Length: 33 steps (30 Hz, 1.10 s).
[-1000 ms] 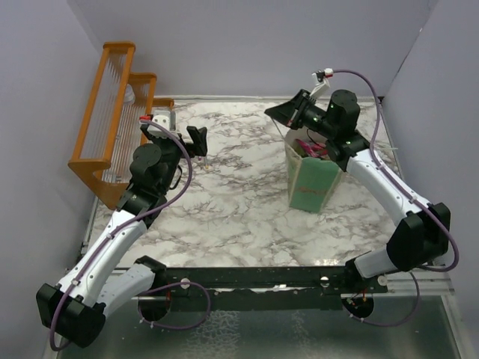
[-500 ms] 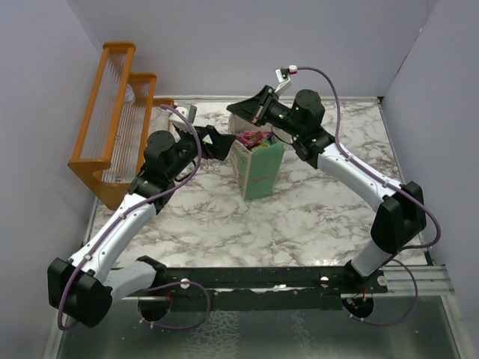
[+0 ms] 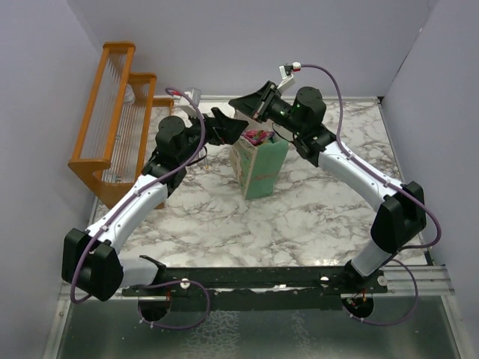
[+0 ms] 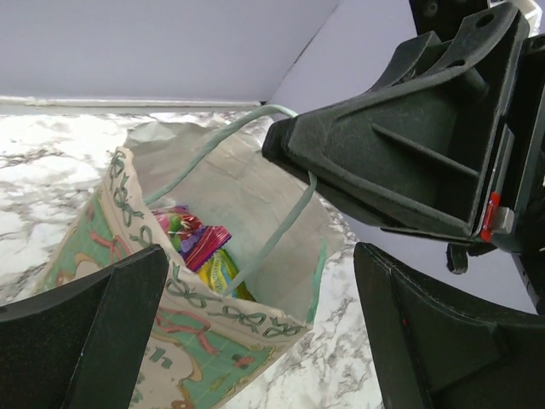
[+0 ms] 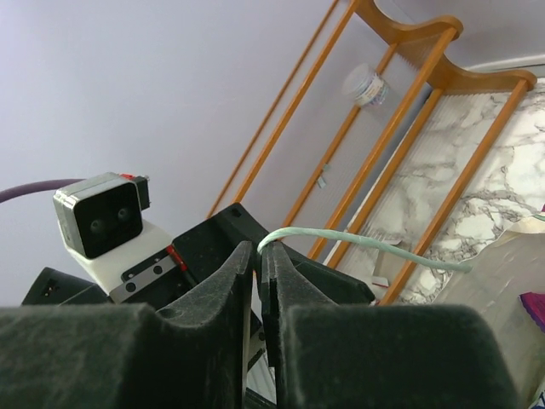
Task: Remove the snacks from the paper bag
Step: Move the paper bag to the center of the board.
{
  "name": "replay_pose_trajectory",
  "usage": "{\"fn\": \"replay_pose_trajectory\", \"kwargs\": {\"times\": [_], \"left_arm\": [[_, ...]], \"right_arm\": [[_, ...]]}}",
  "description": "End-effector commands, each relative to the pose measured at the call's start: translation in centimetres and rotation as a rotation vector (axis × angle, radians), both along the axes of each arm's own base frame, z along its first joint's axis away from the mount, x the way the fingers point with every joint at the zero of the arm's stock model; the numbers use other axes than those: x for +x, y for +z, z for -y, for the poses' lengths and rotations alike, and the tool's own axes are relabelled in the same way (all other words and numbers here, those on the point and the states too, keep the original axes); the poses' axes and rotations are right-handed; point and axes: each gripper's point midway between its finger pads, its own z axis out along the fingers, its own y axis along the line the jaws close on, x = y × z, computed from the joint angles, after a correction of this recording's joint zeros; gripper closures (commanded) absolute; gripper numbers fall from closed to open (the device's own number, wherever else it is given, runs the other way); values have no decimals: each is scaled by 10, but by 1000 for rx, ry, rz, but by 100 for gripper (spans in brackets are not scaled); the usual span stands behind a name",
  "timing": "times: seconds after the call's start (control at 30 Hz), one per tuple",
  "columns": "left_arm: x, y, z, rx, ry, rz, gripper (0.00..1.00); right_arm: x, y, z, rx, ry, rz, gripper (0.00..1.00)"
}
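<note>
The mint-green paper bag (image 3: 260, 170) stands upright mid-table with its mouth open. Inside lie the snacks (image 3: 258, 137), crinkly packets in pink, purple, green and yellow (image 4: 197, 245). My right gripper (image 3: 238, 103) hovers over the bag's left rim, shut on the thin string handle (image 5: 366, 238), which runs taut from its fingertips (image 5: 258, 252) down to the bag. My left gripper (image 3: 230, 126) is open just left of the bag's mouth, its fingers (image 4: 111, 315) wide apart with nothing between them, looking down into the bag (image 4: 192, 345).
An orange wooden rack (image 3: 112, 120) stands along the left wall, with a small clear jar on it (image 5: 366, 85). The two grippers sit close together above the bag. Marble tabletop (image 3: 329, 217) stretches right and in front of the bag.
The right gripper has carried the bag by its handle from the right side to the middle. The left arm has reached right and forward, ending beside the bag's mouth.
</note>
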Motion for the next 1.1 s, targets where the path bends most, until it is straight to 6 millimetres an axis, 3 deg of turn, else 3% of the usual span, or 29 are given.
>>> {"fn": "replay_pose_trajectory", "kwargs": {"times": [0.0, 0.17, 0.27, 0.37, 0.5, 0.6, 0.8, 0.93, 1.07], "left_arm": [[-3, 35, 14, -101, -80, 54, 7], [4, 35, 17, -106, -81, 48, 9], [7, 37, 21, -115, -94, 45, 9], [10, 38, 26, -129, -112, 42, 9], [18, 34, 36, -136, -147, 18, 12], [21, 36, 39, -143, -153, 18, 14], [23, 37, 45, -136, -191, -13, 17], [22, 39, 47, -123, -229, -40, 24], [24, 47, 42, -138, -237, -46, 36]], "right_arm": [[5, 27, 2, 26, -36, 79, 87], [3, 32, 2, -21, -25, 113, 71], [2, 36, 7, -49, -47, 136, 49], [1, 39, 19, -87, -99, 158, 37], [1, 48, 51, -143, -248, 186, 22], [-3, 58, 91, -211, -416, 223, 3], [-25, 54, 165, -446, -659, 299, 1], [-60, 43, 210, -520, -750, 295, 1], [-90, 26, 239, -520, -796, 285, 1]]}}
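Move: The right hand still pinches the bag's near-left handle. From the open left hand, that handle's top lies about 3 cm ahead, 2 cm right and 3 cm above. The paper bag's middle is some 5 cm ahead, 8 cm right and 17 cm below the left hand, with the snacks directly above that middle, 11 cm below hand level. From the right hand, the bag's middle is about 2 cm ahead, 9 cm right and 20 cm below. The right hand releases the handle, retreating about 20 cm right, as the left edges rightward, fingers partly closing. ##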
